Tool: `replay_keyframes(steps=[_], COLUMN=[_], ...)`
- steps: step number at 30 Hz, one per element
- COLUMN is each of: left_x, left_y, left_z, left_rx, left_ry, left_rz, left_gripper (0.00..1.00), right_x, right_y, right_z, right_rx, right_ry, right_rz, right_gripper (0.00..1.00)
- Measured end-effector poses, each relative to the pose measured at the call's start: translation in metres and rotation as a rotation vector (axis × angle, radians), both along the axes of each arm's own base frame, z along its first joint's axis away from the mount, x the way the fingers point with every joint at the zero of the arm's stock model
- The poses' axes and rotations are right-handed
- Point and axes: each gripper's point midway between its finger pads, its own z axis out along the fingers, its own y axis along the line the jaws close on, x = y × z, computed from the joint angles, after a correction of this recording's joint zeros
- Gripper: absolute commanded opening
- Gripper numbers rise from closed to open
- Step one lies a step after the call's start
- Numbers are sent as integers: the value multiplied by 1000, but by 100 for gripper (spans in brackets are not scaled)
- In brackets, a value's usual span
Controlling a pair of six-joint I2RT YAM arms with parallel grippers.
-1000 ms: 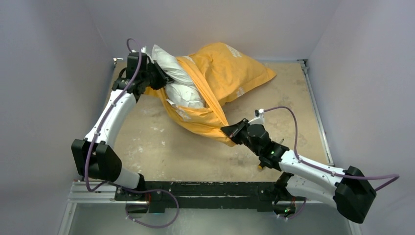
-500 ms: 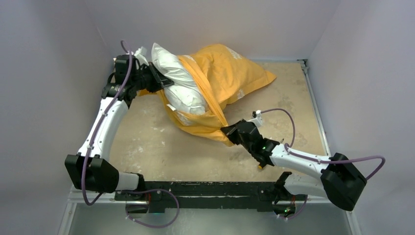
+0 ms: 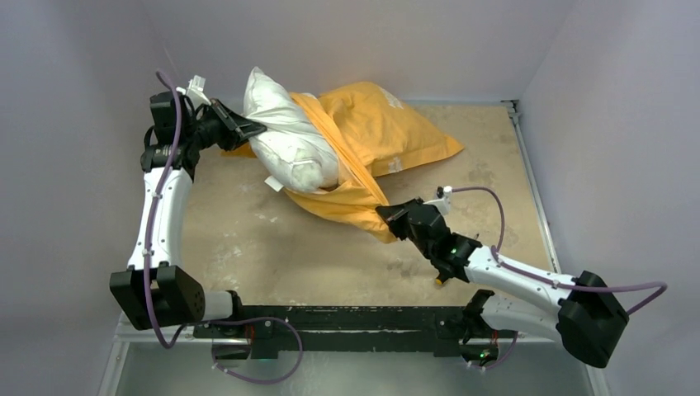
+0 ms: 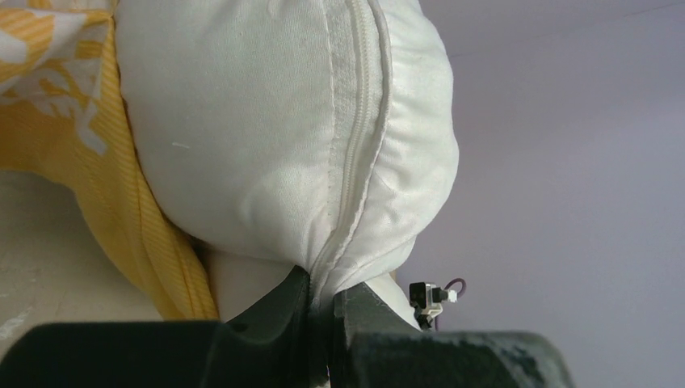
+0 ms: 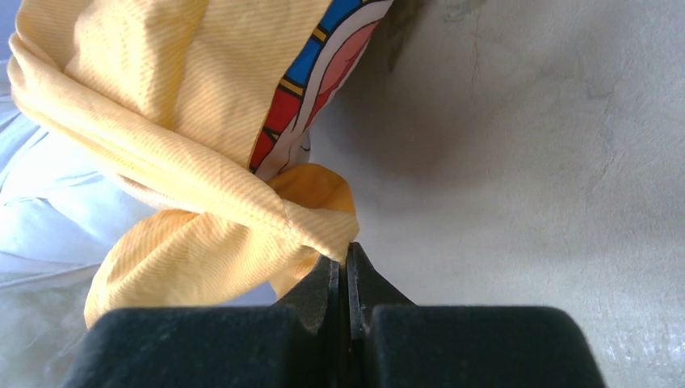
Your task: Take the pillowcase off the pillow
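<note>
The white pillow (image 3: 289, 136) sticks partway out of the orange-yellow pillowcase (image 3: 376, 128) at the back of the table. My left gripper (image 3: 248, 129) is shut on the pillow's zipped seam end (image 4: 347, 186), holding it up at the back left. My right gripper (image 3: 388, 216) is shut on the pillowcase's stretched hem (image 5: 266, 206) near the table's middle. A strip of coloured print (image 5: 323, 73) shows on the cloth in the right wrist view. The pillowcase (image 4: 121, 202) hangs beside and below the pillow in the left wrist view.
The tan, scuffed tabletop (image 3: 281, 256) lies between the arms. Grey walls (image 3: 74, 124) close in on the left, back and right. A metal rail (image 3: 528, 165) runs along the table's right edge. A small yellow item (image 3: 440, 282) lies under the right arm.
My left gripper has pulled the pillow's end up and to the left, drawing more white pillow out of the case. My right gripper keeps its grip on the hem, almost in place.
</note>
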Motion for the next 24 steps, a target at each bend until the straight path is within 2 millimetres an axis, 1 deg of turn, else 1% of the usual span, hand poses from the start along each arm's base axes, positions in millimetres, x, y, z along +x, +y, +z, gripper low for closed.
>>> replay_keyframes(steps=[3, 4, 6, 9, 11, 12, 13, 15, 17, 18, 19, 20, 22, 24], left_x=[-8, -12, -23, -43, -55, -63, -72, -89, -102, -108, -114, -119, -128, -139], left_y=[-5, -6, -9, -21, -32, -39, -47, -59, -65, -67, -68, -68, -68, -67], left_z=[4, 5, 2, -7, -12, -17, -23, -32, -42, -49, -56, -64, -79, -94], left_rx=[-13, -13, -9, 7, 19, 30, 42, 59, 69, 73, 78, 83, 95, 111], left_ry=[-25, -38, -52, -71, -81, -86, -88, -92, -89, -83, -74, -62, -37, -6], left_rz=[-26, -32, -37, -66, -92, -109, -130, -173, -201, -209, -215, -219, -228, -241], left_gripper=[0, 0, 0, 0, 0, 0, 0, 0, 0, 0, 0, 0, 0, 0], right_x=[0, 0, 0, -1, 1, 2, 3, 5, 6, 7, 7, 7, 6, 5], right_y=[-4, -5, -6, -9, -11, -10, -9, -7, -4, -2, -1, 1, 6, 13], right_z=[3, 3, 0, -2, 4, 11, 21, 49, 79, 99, 113, 128, 152, 171], right_rx=[-8, -21, -61, -143, -197, -220, -240, -269, -283, -293, -297, -303, -318, -339], right_ry=[-12, -17, -26, -48, -78, -102, -134, -219, -299, -354, -390, -432, -505, -572], right_rz=[-10, -8, 7, 38, 61, 76, 95, 129, 158, 171, 183, 199, 230, 272], right_gripper=[13, 18, 29, 47, 61, 68, 73, 83, 91, 95, 98, 99, 99, 99])
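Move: Already pinched in the left fingers is a corner of the white pillow. The exposed part's middle is about 4 cm ahead of that hand, 8 cm to its right and 10 cm below; the orange pillowcase's wide body lies some 16 cm ahead, 31 cm right and 25 cm lower. The right hand still pinches the case's gathered rim between its pads; from it, the exposed pillow is roughly 15 cm ahead, 24 cm left and 5 cm above, the case body 27 cm ahead, 3 cm right and 8 cm lower. The right hand opens from nearly shut to fully wide almost on the spot, lets go of the pillowcase rim, then rises about 17 cm clear of the cloth while its fingers tip up some 30 degrees and turn a little counter-clockwise. Meanwhile the left hand keeps its pinch on the pillow corner and drags it back towards the base about 14 cm, dropping and drifting right as it goes, with a slight clockwise turn, so the pillow is lowered towards the near part of the table. ##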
